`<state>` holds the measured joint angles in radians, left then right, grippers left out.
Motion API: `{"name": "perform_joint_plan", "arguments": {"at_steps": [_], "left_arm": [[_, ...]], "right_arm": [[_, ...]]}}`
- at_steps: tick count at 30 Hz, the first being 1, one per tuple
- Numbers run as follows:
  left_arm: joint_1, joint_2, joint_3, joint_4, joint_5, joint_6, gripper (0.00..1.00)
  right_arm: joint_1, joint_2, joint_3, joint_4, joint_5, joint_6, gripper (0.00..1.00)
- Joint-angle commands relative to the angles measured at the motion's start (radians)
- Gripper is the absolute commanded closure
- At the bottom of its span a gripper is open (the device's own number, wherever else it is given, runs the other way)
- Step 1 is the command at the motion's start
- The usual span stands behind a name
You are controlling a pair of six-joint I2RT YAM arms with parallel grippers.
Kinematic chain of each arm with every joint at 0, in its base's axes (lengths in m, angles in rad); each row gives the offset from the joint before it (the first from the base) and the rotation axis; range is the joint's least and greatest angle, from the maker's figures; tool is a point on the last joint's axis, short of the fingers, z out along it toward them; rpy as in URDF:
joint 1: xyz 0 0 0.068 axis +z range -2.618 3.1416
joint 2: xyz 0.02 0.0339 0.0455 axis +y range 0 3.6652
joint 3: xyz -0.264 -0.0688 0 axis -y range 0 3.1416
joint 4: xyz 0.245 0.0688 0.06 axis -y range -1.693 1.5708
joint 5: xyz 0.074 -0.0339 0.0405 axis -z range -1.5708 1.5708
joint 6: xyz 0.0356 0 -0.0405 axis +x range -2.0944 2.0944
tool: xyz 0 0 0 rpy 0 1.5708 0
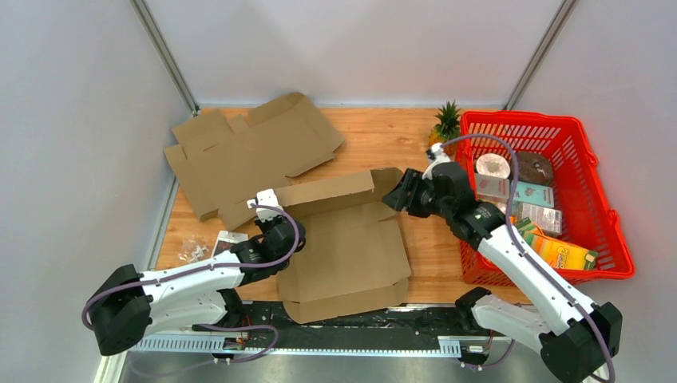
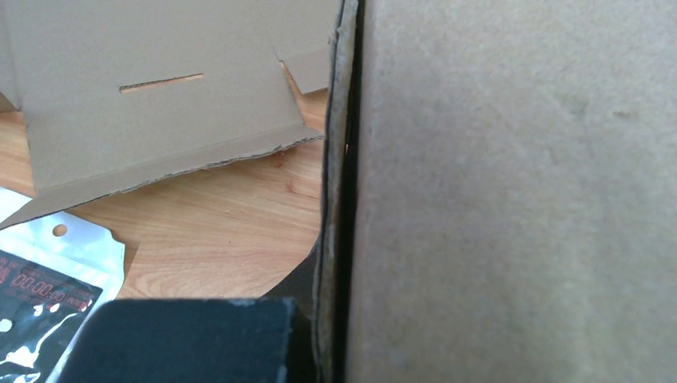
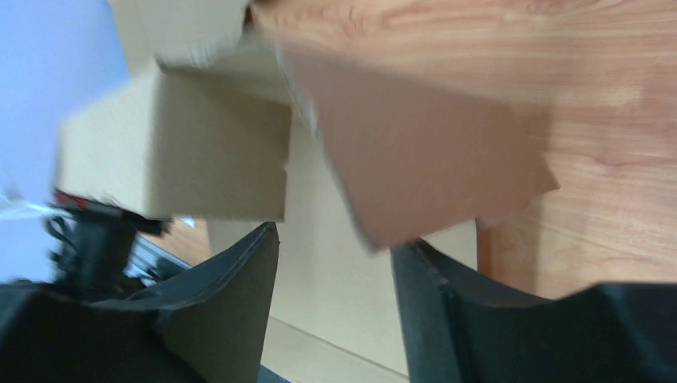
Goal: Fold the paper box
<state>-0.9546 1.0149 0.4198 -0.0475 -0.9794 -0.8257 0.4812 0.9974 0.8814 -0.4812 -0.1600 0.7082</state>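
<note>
The paper box (image 1: 351, 247) is a brown cardboard blank lying mid-table, with its back wall and side flaps partly raised. My left gripper (image 1: 281, 230) is at the box's left side, shut on the upright left wall. In the left wrist view that wall (image 2: 511, 199) fills the right half, with one dark finger (image 2: 184, 343) pressed against its edge and the other hidden behind it. My right gripper (image 1: 397, 196) stands open at the back right corner. In the right wrist view the right gripper (image 3: 335, 239) has nothing between its jaws, and a corner flap (image 3: 415, 159) reaches the right finger's tip.
A second flat cardboard blank (image 1: 239, 152) lies at the back left. A red basket (image 1: 523, 118) of groceries stands at the right, with a small pineapple (image 1: 447, 124) beside it. A plastic packet (image 1: 227, 239) and a small clear bag (image 1: 192, 249) lie left of the box.
</note>
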Motion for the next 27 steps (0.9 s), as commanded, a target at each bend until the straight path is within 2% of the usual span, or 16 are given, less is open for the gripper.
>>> {"name": "perform_joint_plan", "arguments": {"at_steps": [1,3,4,8,19,27], "left_arm": [[0.001,-0.024,0.0,-0.008,-0.065,-0.101,1.0],[0.001,-0.018,0.007,-0.012,-0.065,-0.096,1.0],[0.001,-0.01,0.01,-0.015,-0.064,-0.093,1.0],[0.001,0.019,0.042,-0.041,-0.061,-0.095,1.0],[0.001,0.045,0.063,-0.074,-0.059,-0.107,1.0],[0.001,0.04,0.06,-0.072,-0.059,-0.108,1.0]], "right_arm": [[0.131,0.032,-0.038,-0.027,0.183,-0.164,0.54],[0.143,0.072,-0.036,-0.017,0.282,-0.18,0.7],[0.145,0.107,-0.023,-0.02,0.313,-0.206,0.82],[0.148,0.185,-0.012,0.031,0.418,-0.275,0.99],[0.215,0.308,-0.133,0.326,0.579,-0.377,1.0],[0.237,0.349,-0.216,0.461,0.64,-0.343,1.0]]}}
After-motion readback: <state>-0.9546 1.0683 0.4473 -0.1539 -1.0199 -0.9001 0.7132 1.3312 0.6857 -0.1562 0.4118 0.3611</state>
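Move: About 4 cm ahead of the right hand and 7 cm below it is the corner flap, at the right end of the raised far wall. That wall's middle lies some 12 cm left, 1 cm ahead and 9 cm below; the box floor's middle is 7 cm left, 15 cm back and nearly 19 cm down. The left hand already grips the wall's left end, the wall's middle being 10 cm right and 2 cm ahead, the flap 23 cm right and 3 cm ahead, both level with it. Sinking about 13 cm beside the corner flap, the right hand shuts its empty fingers and rolls nearly 40 degrees, so that they swing from forward-left to pointing forward and down. It first backs off slightly, then works some 5 cm forward, ending with the flap close on its right. The left hand keeps its pinch on the far wall, easing a centimetre left and down. ##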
